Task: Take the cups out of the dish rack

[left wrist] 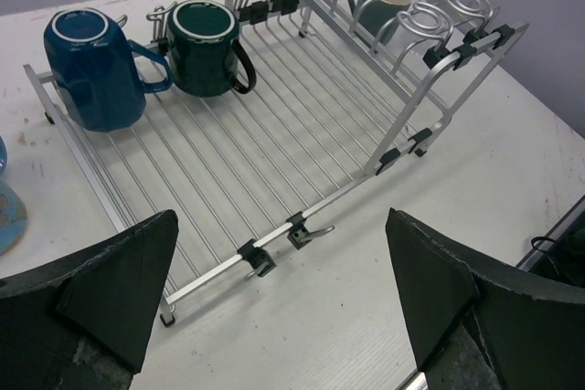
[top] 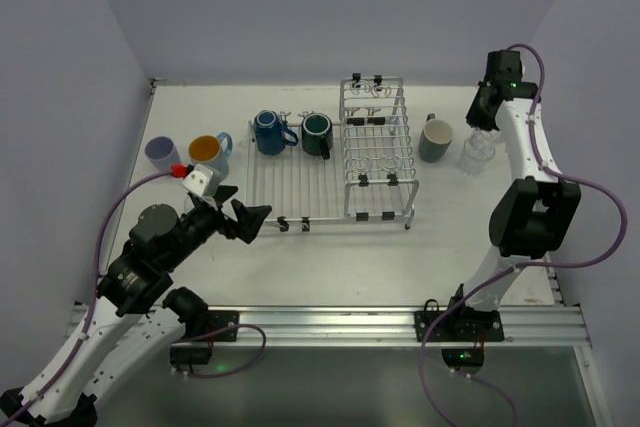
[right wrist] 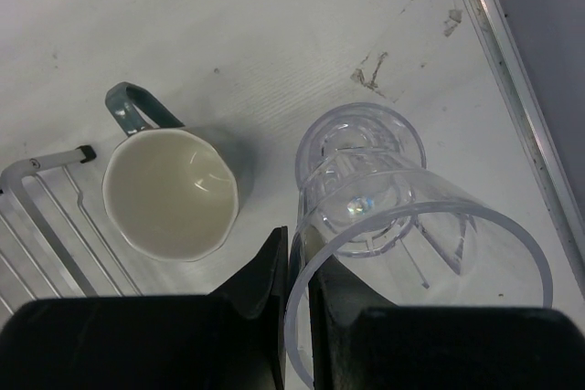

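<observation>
The silver wire dish rack (top: 300, 182) (left wrist: 302, 148) stands mid-table. A blue mug (top: 268, 132) (left wrist: 91, 66) and a dark green mug (top: 317, 135) (left wrist: 206, 47) stand on the far edge of its flat grid. My left gripper (top: 243, 217) (left wrist: 279, 289) hangs open just off the rack's near left corner, with nothing in it. A grey-green mug (top: 436, 140) (right wrist: 172, 191) stands on the table right of the rack. Beside it my right gripper (top: 481, 130) (right wrist: 298, 248) is shut on the rim of a clear glass (right wrist: 430, 244), directly above a second clear glass (right wrist: 361, 130).
A lavender tumbler (top: 162, 154) and a light-blue mug (top: 209, 155) with an orange inside stand on the table left of the rack. The rack's raised tined section (top: 377, 147) is on its right side. The table's right edge (right wrist: 512, 89) runs close to the glasses.
</observation>
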You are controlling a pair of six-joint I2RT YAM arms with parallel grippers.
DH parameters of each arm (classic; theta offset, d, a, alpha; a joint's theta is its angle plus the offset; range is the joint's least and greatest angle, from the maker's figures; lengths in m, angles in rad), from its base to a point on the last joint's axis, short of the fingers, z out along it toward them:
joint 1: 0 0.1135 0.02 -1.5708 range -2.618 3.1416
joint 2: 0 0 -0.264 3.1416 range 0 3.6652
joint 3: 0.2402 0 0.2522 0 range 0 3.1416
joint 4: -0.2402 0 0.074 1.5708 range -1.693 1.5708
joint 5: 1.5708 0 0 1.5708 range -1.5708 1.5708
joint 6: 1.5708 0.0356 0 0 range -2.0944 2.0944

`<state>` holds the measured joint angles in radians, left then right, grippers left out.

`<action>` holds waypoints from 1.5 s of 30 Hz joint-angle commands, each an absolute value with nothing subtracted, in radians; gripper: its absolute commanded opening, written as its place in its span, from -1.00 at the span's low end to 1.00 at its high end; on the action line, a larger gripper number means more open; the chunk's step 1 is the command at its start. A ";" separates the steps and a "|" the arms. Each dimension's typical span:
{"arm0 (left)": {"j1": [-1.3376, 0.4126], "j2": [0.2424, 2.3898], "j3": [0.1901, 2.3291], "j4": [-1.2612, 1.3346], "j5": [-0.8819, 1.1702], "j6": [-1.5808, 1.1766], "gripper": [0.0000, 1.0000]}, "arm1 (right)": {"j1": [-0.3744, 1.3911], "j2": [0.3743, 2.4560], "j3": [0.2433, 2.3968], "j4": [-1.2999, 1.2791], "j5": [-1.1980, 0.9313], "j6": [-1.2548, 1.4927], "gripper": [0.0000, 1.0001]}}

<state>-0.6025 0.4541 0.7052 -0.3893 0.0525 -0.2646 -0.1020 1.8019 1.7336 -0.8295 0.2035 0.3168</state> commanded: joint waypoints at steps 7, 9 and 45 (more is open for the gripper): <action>-0.603 0.448 0.699 -0.373 0.061 -0.233 1.00 | -0.118 1.885 1.799 -0.853 0.224 0.276 -1.00; -0.603 0.451 0.701 -0.376 0.057 -0.233 1.00 | -0.121 1.894 1.810 -0.853 0.215 0.275 -1.00; -0.603 0.820 0.922 -0.374 -0.142 -0.354 1.00 | -0.091 1.308 1.351 -0.378 -0.116 0.506 0.42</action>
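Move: The clear cup in the right gripper goes to a table spot some 17 cm below and 4 cm to the right of that hand, about 1 cm back. Around that hand, the grey mug stands roughly 4 cm ahead, 6 cm left and 12 cm down; the rack's wire shelf is about 1 cm ahead and 19 cm left. For the empty left hand, the blue mug is about 30 cm ahead, 2 cm left and 19 cm below; the green mug stands 12 cm right of it, the orange mug 16 cm left and 4 cm nearer. Lower the right gripper about 5 cm, easing slightly forward, to set the clear cup on the table beside the grey mug; open the fingers past half to let go of its rim, then draw up some 12 cm, also back and left, fingertips swinging upward. Late on, start the open left gripper forward about 5 cm towards the blue mug, dipping before it rises and tipping its fingers down. ##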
